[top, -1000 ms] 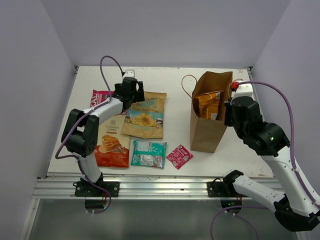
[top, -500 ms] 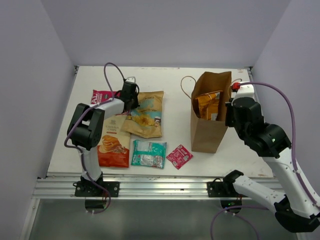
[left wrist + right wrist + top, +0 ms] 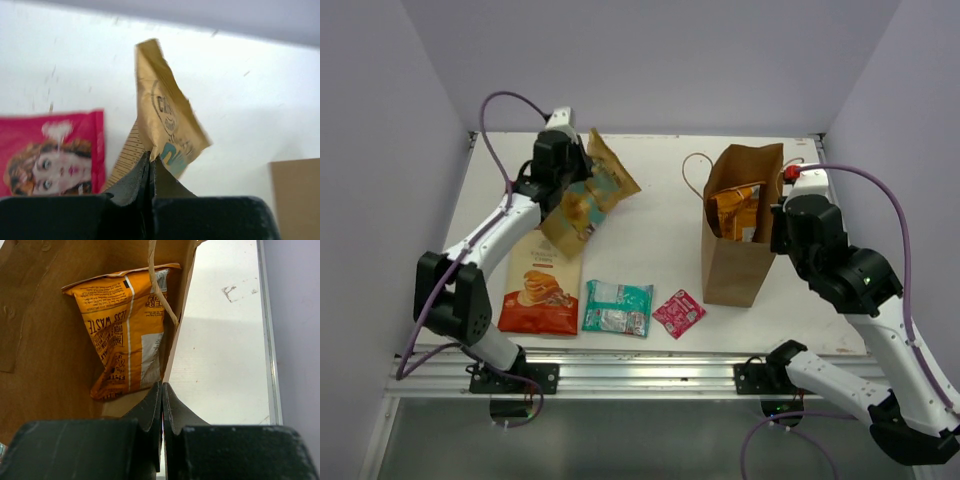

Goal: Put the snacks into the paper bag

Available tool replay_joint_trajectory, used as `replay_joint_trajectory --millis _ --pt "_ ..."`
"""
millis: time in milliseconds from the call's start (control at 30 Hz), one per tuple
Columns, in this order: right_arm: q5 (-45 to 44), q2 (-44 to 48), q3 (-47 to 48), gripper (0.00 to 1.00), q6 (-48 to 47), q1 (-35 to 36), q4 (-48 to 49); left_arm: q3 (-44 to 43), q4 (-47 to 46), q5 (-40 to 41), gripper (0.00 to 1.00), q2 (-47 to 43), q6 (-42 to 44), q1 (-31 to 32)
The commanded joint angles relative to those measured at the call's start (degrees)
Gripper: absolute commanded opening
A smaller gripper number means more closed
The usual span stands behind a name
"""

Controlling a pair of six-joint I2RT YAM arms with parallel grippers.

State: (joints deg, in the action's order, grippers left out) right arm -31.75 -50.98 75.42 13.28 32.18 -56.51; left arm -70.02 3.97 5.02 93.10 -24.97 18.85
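Observation:
My left gripper [image 3: 570,172] [image 3: 151,159] is shut on the left edge of the tan snack packet with a teal band [image 3: 592,190] [image 3: 165,120], holding it tilted above the table at the back left. Left of it in the left wrist view lies a pink-red packet [image 3: 50,150]. The red-orange packet [image 3: 540,285], the teal-green packet [image 3: 617,307] and the small pink-red sachet [image 3: 678,313] lie flat near the front. The brown paper bag [image 3: 735,260] [image 3: 45,340] stands open with an orange packet [image 3: 735,208] [image 3: 125,330] inside. My right gripper [image 3: 776,226] [image 3: 162,386] is shut on the bag's right wall.
A twisted paper handle [image 3: 692,170] [image 3: 157,285] loops out from the bag's left rim. Purple walls close in the table at the back and both sides. A metal rail [image 3: 640,375] runs along the near edge by the arm bases.
My left gripper has shut on the tan packet and lifted it off the table, up and toward the back. The right arm and the bag have not moved.

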Motion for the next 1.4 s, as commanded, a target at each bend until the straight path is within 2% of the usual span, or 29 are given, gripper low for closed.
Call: replay_joint_trajectory --millis 0,133,167,300,333,400,433,533,600,733,1100,1267,1367 --pt "0.37 0.62 0.26 0.0 -0.01 -0.02 0.52 -10.21 -8.53 -6.75 0.0 -7.57 -1.48 0.83" --pt "0.46 1.06 -0.27 0.0 0.08 -0.02 0.7 -20.57 -10.99 -10.19 0.0 -6.71 -1.83 4.25" --pt "0.55 1.06 -0.44 0.0 0.26 -0.02 0.7 -25.47 -12.3 -11.07 0.0 -5.75 -2.1 6.0" --pt "1.25 0.88 -0.71 0.0 0.43 0.07 1.05 -40.52 -15.3 -20.36 0.0 3.81 -5.6 10.06" --pt "1.25 1.06 -0.8 0.0 0.61 -0.02 0.97 -46.64 -16.7 -22.05 0.0 5.76 -6.66 10.85" --pt "1.16 1.32 -0.97 0.0 0.7 -0.02 1.05 -53.26 -17.67 -25.83 0.0 11.45 -9.91 12.87" --pt "1.25 1.41 -1.15 0.0 0.7 -0.02 1.05 -59.3 -19.42 -27.33 0.0 13.49 -11.49 13.4" --pt "1.08 1.85 -1.33 0.0 0.87 0.07 0.61 -66.54 -27.22 -32.34 0.0 19.83 -22.18 14.63" --pt "1.07 1.85 -1.33 0.0 0.78 -0.02 0.35 -67.96 -32.5 -34.02 0.0 22.29 -25.38 15.68" --pt "0.9 1.94 -1.06 0.0 0.87 -0.02 0.26 -68.84 -36.65 -35.25 0.0 24.84 -28.99 18.93" --pt "1.16 2.38 -1.76 0.0 1.05 -0.02 0.35 -72.54 -43.86 -35.95 0.0 27.57 -29.52 25.35" --pt "1.25 2.55 -1.94 0.0 1.31 -0.02 0.26 -71.14 -49.31 -37.71 0.0 28.1 -35.93 27.11" --pt "1.34 2.55 -1.68 0.0 1.49 -0.02 0.0 -71.05 -48.97 -38.68 0.0 27.75 -35.68 28.69"
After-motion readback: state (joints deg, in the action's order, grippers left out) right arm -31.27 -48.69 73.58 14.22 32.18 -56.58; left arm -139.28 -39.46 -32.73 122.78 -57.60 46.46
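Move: Some 17 cm back and 30 cm to the right of the left hand, which already holds the tan chip bag, is the paper bag's open mouth, about 12 cm higher. From the right hand at its rim, the mouth's middle lies about 5 cm ahead, 6 cm left. The pink snack bag lies 14 cm left and 4 cm back of the left hand, 16 cm lower; the small red packet is about 21 cm right, 30 cm back, as low. Hoisting the pinched tan chip bag, the left hand shoots up about 40 cm, then carries it right some 30 cm and finally back 20 cm, to high over the paper bag's mouth. Its wrist swings clockwise and tips up until the fingers point right and upward, still shut on the chip bag. The right hand keeps its hold on the paper bag's right rim. ##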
